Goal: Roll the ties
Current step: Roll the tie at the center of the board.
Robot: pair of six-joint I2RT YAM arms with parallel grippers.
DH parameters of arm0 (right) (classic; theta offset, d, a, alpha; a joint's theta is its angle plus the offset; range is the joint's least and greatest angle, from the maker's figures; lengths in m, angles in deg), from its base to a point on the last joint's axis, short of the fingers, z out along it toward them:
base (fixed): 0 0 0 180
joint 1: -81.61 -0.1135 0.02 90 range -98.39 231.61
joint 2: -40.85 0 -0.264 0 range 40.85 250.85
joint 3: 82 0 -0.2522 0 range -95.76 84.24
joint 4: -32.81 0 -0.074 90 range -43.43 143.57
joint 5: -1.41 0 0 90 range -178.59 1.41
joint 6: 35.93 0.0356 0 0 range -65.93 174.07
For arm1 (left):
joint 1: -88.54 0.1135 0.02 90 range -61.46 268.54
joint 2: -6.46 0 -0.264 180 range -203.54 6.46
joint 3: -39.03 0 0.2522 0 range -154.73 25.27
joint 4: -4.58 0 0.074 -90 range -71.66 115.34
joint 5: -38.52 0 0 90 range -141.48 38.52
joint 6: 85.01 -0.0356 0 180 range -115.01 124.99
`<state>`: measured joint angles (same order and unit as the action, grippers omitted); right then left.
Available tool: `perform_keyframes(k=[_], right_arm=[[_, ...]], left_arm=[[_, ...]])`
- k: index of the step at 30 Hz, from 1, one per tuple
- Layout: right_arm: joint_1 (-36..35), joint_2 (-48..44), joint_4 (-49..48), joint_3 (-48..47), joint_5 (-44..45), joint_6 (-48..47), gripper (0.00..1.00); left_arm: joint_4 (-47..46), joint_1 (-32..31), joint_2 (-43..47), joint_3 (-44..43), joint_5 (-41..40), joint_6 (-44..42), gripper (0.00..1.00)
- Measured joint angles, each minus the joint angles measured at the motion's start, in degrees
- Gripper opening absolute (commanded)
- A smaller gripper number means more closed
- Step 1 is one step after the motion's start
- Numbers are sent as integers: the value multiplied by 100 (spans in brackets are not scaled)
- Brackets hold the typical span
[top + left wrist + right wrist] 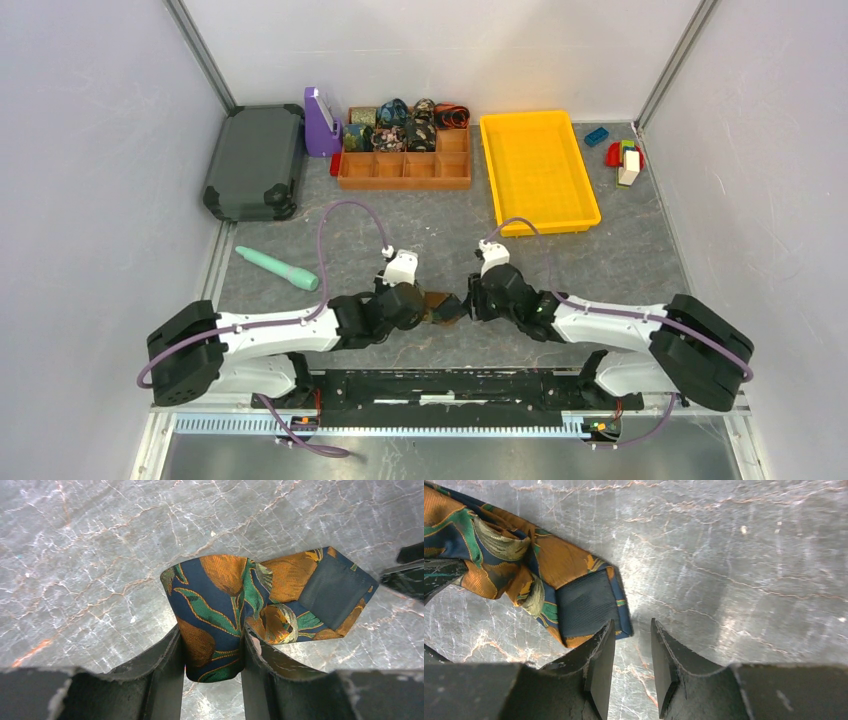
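A navy tie with orange and green print (225, 595) lies partly coiled on the grey table between the two arms (440, 303). My left gripper (212, 635) is shut on the coil's folded edge, and the cloth fills the gap between its fingers. The tie's loose end with its dark lining (584, 605) lies on the table just left of my right gripper (631, 630), which stands open with the corner of that end showing between its fingers. In the top view the left gripper (425, 306) and the right gripper (468, 300) face each other closely. Several rolled ties (405, 125) sit in the wooden organizer (405, 172).
A yellow tray (538, 170) stands at the back right, with toy blocks (622, 155) beyond it. A dark case (255, 160) and a purple holder (320, 122) are at the back left. A teal stick (277, 267) lies behind the left arm.
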<state>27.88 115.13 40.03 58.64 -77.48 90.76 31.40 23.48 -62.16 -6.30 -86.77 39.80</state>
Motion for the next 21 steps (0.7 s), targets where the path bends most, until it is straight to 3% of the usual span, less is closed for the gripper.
perform_keyframes(k=[9, 21], right_arm=[[494, -798, 546, 0, 173, -116, 40], [1043, -1364, 1003, 26, 273, -136, 41]], left_arm=[[634, -435, -647, -538, -879, 9, 36], [2465, -960, -2369, -1993, -2041, 348, 35]])
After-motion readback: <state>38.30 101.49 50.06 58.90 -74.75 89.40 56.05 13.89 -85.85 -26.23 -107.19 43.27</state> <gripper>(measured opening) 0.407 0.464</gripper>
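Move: My left hand holds the folded tie bundle. The tie's flat tail lies about 6 cm to its right, 1 cm nearer me and some 4 cm below; the flashlight is roughly 26 cm to its left and 7 cm ahead. From my empty right hand, the tail is about 4 cm left, 1 cm back and 2 cm lower, and the yellow tray is some 28 cm ahead and 13 cm right. Keeping my left fingers pinched on the bundle, I turn that wrist over to the right in place, some 30 degrees, left side rising, towards the flat tail. Meanwhile I draw my right hand clear of the tail's corner, about 6 cm to the right while rising and going forward, swinging it slightly clockwise with its fingers unchanged. ##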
